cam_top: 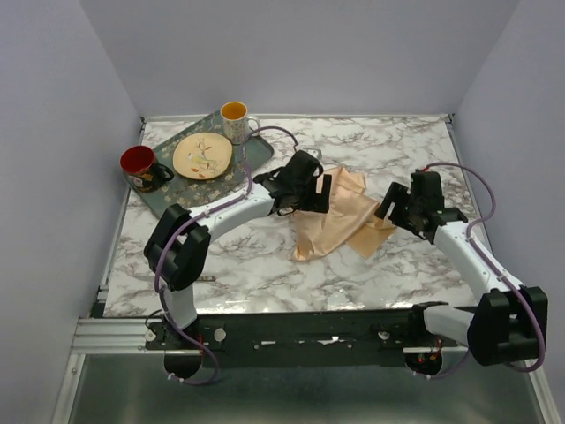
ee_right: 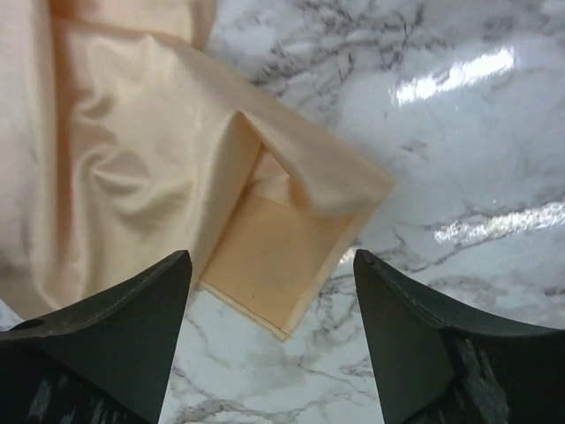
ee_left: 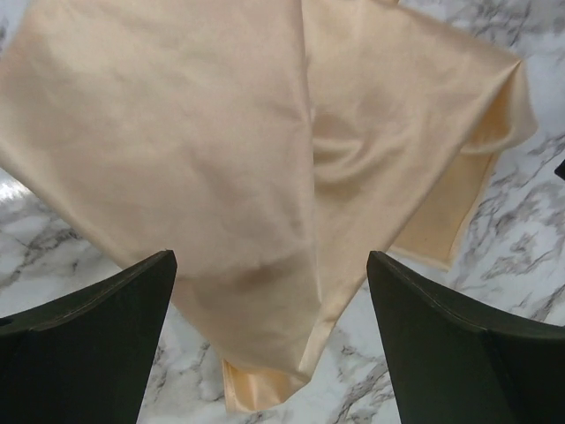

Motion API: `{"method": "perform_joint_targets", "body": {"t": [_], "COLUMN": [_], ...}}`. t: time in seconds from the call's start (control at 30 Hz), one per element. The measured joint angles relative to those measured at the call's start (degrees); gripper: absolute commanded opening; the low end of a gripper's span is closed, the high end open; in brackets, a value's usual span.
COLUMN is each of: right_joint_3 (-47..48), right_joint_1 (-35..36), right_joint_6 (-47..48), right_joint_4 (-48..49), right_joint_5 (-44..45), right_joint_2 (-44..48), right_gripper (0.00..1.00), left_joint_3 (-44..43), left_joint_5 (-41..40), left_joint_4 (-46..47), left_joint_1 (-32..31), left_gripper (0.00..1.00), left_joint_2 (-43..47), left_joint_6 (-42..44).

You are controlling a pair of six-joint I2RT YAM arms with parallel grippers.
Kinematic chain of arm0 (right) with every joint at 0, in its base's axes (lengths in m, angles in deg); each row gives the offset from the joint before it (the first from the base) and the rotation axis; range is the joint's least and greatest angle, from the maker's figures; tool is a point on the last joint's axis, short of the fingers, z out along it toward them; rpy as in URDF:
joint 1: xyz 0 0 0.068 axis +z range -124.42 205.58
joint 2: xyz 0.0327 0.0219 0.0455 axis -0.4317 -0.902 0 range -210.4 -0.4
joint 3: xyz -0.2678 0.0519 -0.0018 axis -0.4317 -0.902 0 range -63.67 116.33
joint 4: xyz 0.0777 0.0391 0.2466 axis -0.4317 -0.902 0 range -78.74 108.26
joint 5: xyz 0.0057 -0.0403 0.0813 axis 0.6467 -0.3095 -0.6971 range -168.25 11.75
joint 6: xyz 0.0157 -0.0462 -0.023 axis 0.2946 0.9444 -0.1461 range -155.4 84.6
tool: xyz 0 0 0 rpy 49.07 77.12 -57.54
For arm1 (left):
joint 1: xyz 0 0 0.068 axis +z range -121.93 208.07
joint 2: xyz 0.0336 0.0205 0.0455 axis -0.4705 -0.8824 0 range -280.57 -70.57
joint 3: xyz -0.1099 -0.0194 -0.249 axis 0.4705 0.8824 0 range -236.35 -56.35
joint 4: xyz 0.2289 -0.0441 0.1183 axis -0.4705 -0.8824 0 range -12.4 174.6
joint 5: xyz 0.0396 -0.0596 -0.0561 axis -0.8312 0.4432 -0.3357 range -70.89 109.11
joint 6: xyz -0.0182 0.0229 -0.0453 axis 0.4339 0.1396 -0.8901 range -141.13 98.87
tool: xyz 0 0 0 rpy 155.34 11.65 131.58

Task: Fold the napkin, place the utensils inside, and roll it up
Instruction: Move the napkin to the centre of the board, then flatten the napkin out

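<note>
The peach-tan napkin (cam_top: 337, 216) lies crumpled and partly folded over itself in the middle of the marble table. My left gripper (cam_top: 318, 196) hovers over its left side, open, with the cloth (ee_left: 265, 177) spread below and between the black fingers (ee_left: 97, 336), nothing pinched. On the napkin's right, my right gripper (cam_top: 390, 208) is open above a folded corner (ee_right: 274, 265), not touching it. I cannot pick out the utensils with certainty; a thin dark sliver (cam_top: 206, 279) lies near the front left edge, too small to identify.
A dark green tray (cam_top: 258, 155) at the back left carries a cream floral plate (cam_top: 202, 155) and a white mug with an orange inside (cam_top: 235, 119). A red and black mug (cam_top: 141, 166) stands at the tray's left end. Grey walls enclose the table.
</note>
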State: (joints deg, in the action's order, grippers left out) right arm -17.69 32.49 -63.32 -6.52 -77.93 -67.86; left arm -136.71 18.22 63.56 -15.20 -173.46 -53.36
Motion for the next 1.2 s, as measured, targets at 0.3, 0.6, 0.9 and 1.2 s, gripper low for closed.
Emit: {"method": "perform_joint_targets", "body": {"t": [0.3, 0.6, 0.9, 1.2], "right_joint_3": [-3.5, -0.6, 3.9, 1.9], "right_joint_1": [-2.4, -2.4, -2.4, -1.6], "right_joint_6": [0.5, 4.9, 8.5, 10.1], "right_joint_4": [-0.2, 1.7, 4.2, 4.6], "right_joint_5": [0.3, 2.7, 4.2, 0.3], "right_joint_2": [-7.6, -12.9, -19.2, -11.9], "right_gripper": [0.74, 0.68, 0.18, 0.01], "left_joint_3": [13.7, 17.7, 12.1, 10.2], "left_joint_5": [-8.0, -8.6, -8.3, -8.1], "left_joint_4": [-3.0, -0.9, 1.4, -0.2], "left_joint_1": [-11.2, -11.3, -7.2, -2.9], "left_gripper": [0.99, 0.98, 0.41, 0.0], "left_joint_2": [8.7, 10.0, -0.2, 0.7], "left_joint_6": [-1.2, -4.7, -4.7, -4.2]}}
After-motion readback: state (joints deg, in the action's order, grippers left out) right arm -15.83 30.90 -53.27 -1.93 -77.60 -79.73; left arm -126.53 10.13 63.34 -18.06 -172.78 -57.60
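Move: The left hand is open above the napkin, whose near-left tip lies about 10 cm back, 3 cm to its left and 9 cm below. The tray is some 30 cm to this hand's left and 15 cm farther out; a thin handle lies about 28 cm left and 15 cm back. The right hand's target, the napkin's right corner, lies roughly 2 cm ahead, 3 cm right and 8 cm below; the flat lower layer's near corner is 7 cm back and 4 cm left. Backwards first, some 11 cm and dipping, the open left hand goes over the napkin to its near-left tip, then sinks and comes forward again about 6 cm while shutting, pinching the top layer near that tip. Meanwhile the right hand drops about 7 cm, edges forward and right, and pinches the napkin's right corner. Both then begin to rise. ##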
